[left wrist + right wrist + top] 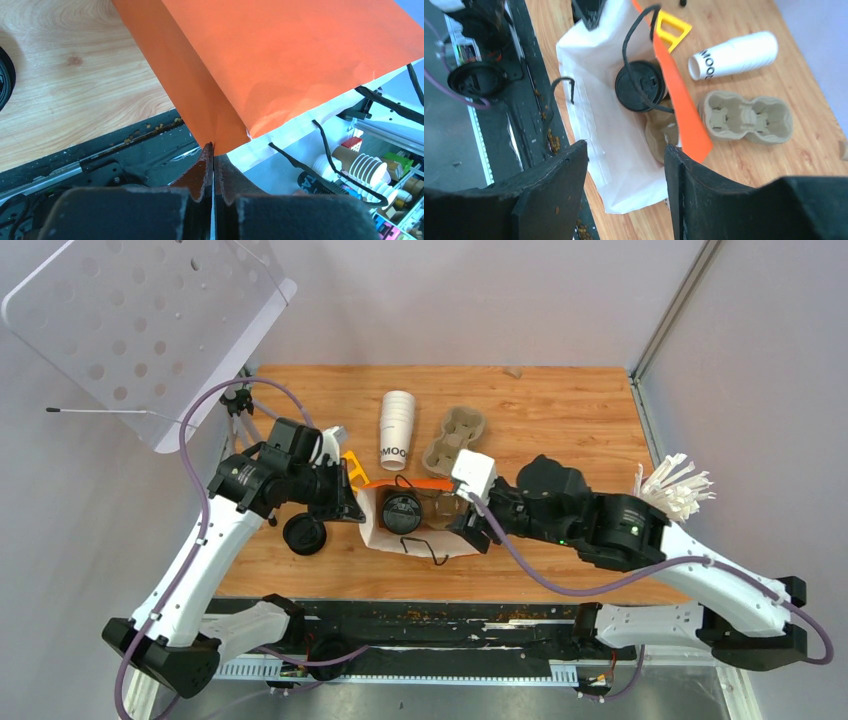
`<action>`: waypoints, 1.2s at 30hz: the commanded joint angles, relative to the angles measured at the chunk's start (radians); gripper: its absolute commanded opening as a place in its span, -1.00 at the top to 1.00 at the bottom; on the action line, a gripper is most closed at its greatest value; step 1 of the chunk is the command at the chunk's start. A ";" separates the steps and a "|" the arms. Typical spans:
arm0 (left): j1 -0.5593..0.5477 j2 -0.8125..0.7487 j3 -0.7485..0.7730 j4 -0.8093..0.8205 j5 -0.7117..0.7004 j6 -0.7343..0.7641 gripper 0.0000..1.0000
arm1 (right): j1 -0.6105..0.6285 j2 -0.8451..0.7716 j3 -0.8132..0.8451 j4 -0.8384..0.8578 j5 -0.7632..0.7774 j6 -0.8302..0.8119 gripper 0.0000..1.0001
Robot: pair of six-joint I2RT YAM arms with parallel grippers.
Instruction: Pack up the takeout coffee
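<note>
The takeout coffee (402,512) stands inside an orange paper bag (420,483) with a white inside, and only its round black lid (640,86) shows. A brown cardboard carrier (663,135) sits in the bag beside it. My left gripper (352,508) is shut on the bag's left edge, with the orange paper (280,60) pinched at the fingertips of that gripper (212,147). My right gripper (470,530) hangs open over the bag's right end. Nothing lies between the fingers of the right gripper (625,147), and the bag's white lining (614,145) shows below them.
A stack of lidless white cups (396,428) lies on its side behind the bag, next to a second cardboard carrier (455,437). A loose black lid (304,535) lies left of the bag. A yellow plastic piece (355,468) and white stirrers (675,487) are nearby.
</note>
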 commanded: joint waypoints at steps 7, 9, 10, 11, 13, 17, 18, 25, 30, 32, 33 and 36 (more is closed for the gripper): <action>-0.003 0.024 0.053 0.030 -0.002 0.025 1.00 | -0.027 0.049 0.221 0.023 0.239 0.009 -0.26; -0.003 0.026 0.053 0.031 0.002 0.028 1.00 | -0.115 0.117 0.269 -0.007 0.253 0.025 -0.26; -0.003 0.029 0.052 0.031 0.003 0.029 1.00 | -0.166 0.145 0.310 -0.028 0.242 0.043 -0.26; -0.003 0.030 0.054 0.031 0.004 0.029 1.00 | -0.216 0.168 0.332 -0.043 0.230 0.065 -0.26; -0.003 0.030 0.056 0.028 0.005 0.032 1.00 | -0.317 0.202 0.356 -0.064 0.193 0.124 -0.27; -0.003 0.018 0.056 0.018 -0.003 0.034 1.00 | -0.470 0.206 0.287 -0.074 0.143 0.208 -0.35; -0.003 0.014 0.057 0.013 -0.007 0.035 1.00 | -0.493 0.198 0.247 -0.070 0.137 0.236 -0.41; -0.003 0.007 0.080 -0.031 -0.026 0.058 1.00 | -0.588 0.119 -0.048 -0.050 0.121 0.421 -0.62; -0.003 -0.007 0.079 -0.051 -0.032 0.066 1.00 | -0.591 0.069 -0.214 0.004 0.114 0.474 -0.69; -0.003 -0.008 0.077 -0.054 -0.026 0.068 1.00 | -0.592 0.058 -0.262 0.033 0.122 0.480 -0.69; -0.003 -0.008 0.079 -0.056 -0.023 0.069 1.00 | -0.591 0.053 -0.289 0.058 0.119 0.478 -0.70; -0.003 -0.012 0.078 -0.057 -0.022 0.067 1.00 | -0.591 0.034 -0.356 0.132 0.110 0.470 -0.70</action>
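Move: The lidded coffee still outside the bag stands about 14 cm ahead of the right hand, 13 cm to its right and 25 cm below. The bag is roughly 5 cm ahead, 7 cm left and 18 cm below; the empty tray on the table sits about 30 cm straight ahead and 29 cm down. From the left hand, the coffee lies some 31 cm right, 9 cm ahead and 18 cm below. The right hand rises 8 cm off the bag, arcing forward, then right and down towards the coffee, opening wider. ##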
